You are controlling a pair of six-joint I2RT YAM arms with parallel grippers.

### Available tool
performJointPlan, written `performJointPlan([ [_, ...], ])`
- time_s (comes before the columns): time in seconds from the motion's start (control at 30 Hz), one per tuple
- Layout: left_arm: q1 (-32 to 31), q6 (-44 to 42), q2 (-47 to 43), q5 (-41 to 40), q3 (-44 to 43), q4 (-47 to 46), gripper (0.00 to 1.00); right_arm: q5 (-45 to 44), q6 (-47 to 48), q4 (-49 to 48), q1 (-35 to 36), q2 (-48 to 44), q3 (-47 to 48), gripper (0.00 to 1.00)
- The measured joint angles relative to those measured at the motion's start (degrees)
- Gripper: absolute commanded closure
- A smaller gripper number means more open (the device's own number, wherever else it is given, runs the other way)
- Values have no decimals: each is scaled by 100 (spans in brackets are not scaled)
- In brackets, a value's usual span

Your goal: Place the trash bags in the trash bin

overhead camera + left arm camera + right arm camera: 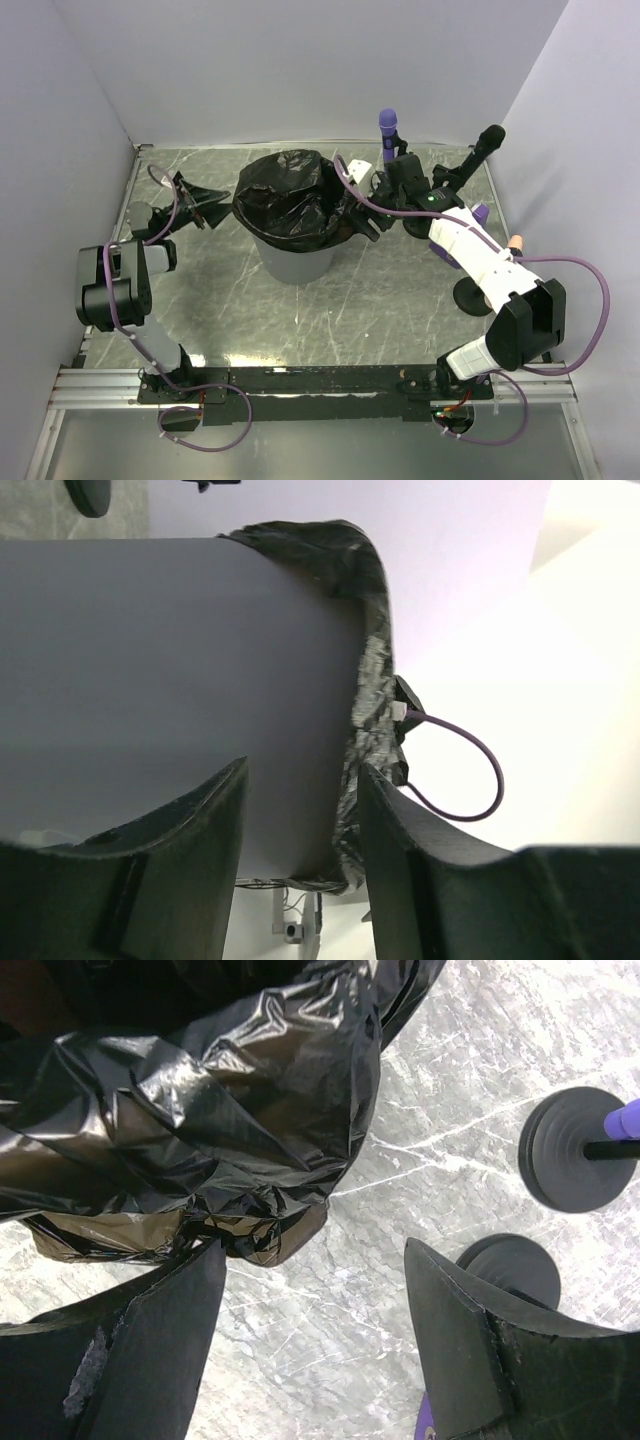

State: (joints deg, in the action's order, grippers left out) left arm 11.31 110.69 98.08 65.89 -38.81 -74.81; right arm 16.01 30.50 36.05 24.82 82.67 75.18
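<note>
The light grey trash bin stands mid-table with a black trash bag lining it and folded out over its rim. My left gripper sits just left of the rim. In the left wrist view it is open, facing the bin's grey wall, and the bag's crinkled edge runs close along the inside of the right finger. My right gripper is at the bin's right side, open over bare marble. The bag's hanging fold brushes its left finger.
A purple microphone and a black microphone stand behind the right arm. Their round black bases rest on the marble table close to my right fingers. White walls enclose the table on three sides.
</note>
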Motion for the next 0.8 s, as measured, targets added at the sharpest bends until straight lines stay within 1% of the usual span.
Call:
performJointPlan([
  [0.2,-81,90,-146,0,-151,0,53,-13,0,0,0,0,-20,21],
  [0.27,-103,103,-175,4,-170,0,58,-13,0,0,0,0,-24,21],
  [0.47,-208,98,-227,24,-238,0,81,-33,0,2,0,0,-48,22],
  [0.53,-227,116,-227,20,-245,-39,91,-35,-2,2,0,0,-63,22],
  [0.6,-223,120,-238,20,-293,-85,99,-37,-7,2,0,0,-63,22],
  [0.8,-223,120,-238,13,-321,-101,99,-61,-35,0,-2,0,-70,22],
])
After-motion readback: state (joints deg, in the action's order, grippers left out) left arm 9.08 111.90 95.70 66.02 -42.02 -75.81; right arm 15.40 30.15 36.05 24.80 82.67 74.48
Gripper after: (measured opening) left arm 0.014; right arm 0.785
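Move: The bag edge I want, at the left side of the trash bin's rim, is right at my left fingertips: level with them going forward, about 2 cm to the right and 3 cm higher. The bin's middle is some 13 cm right, level forward and about 11 cm below; the bag's right edge is roughly 25 cm right and 3 cm nearer me. That left bag edge is some 25 cm left of my right hand, 5 cm farther out and a little above. I raise my half-open left hand about 3 cm up to the bag's folded left edge, easing 1.5 cm right towards the bin and tipping the fingers up by some 5 degrees. As the rise slows I shut the fingers fully and pinch the thin plastic at the rim. My right hand stays put, open, beside the bag's right side. ##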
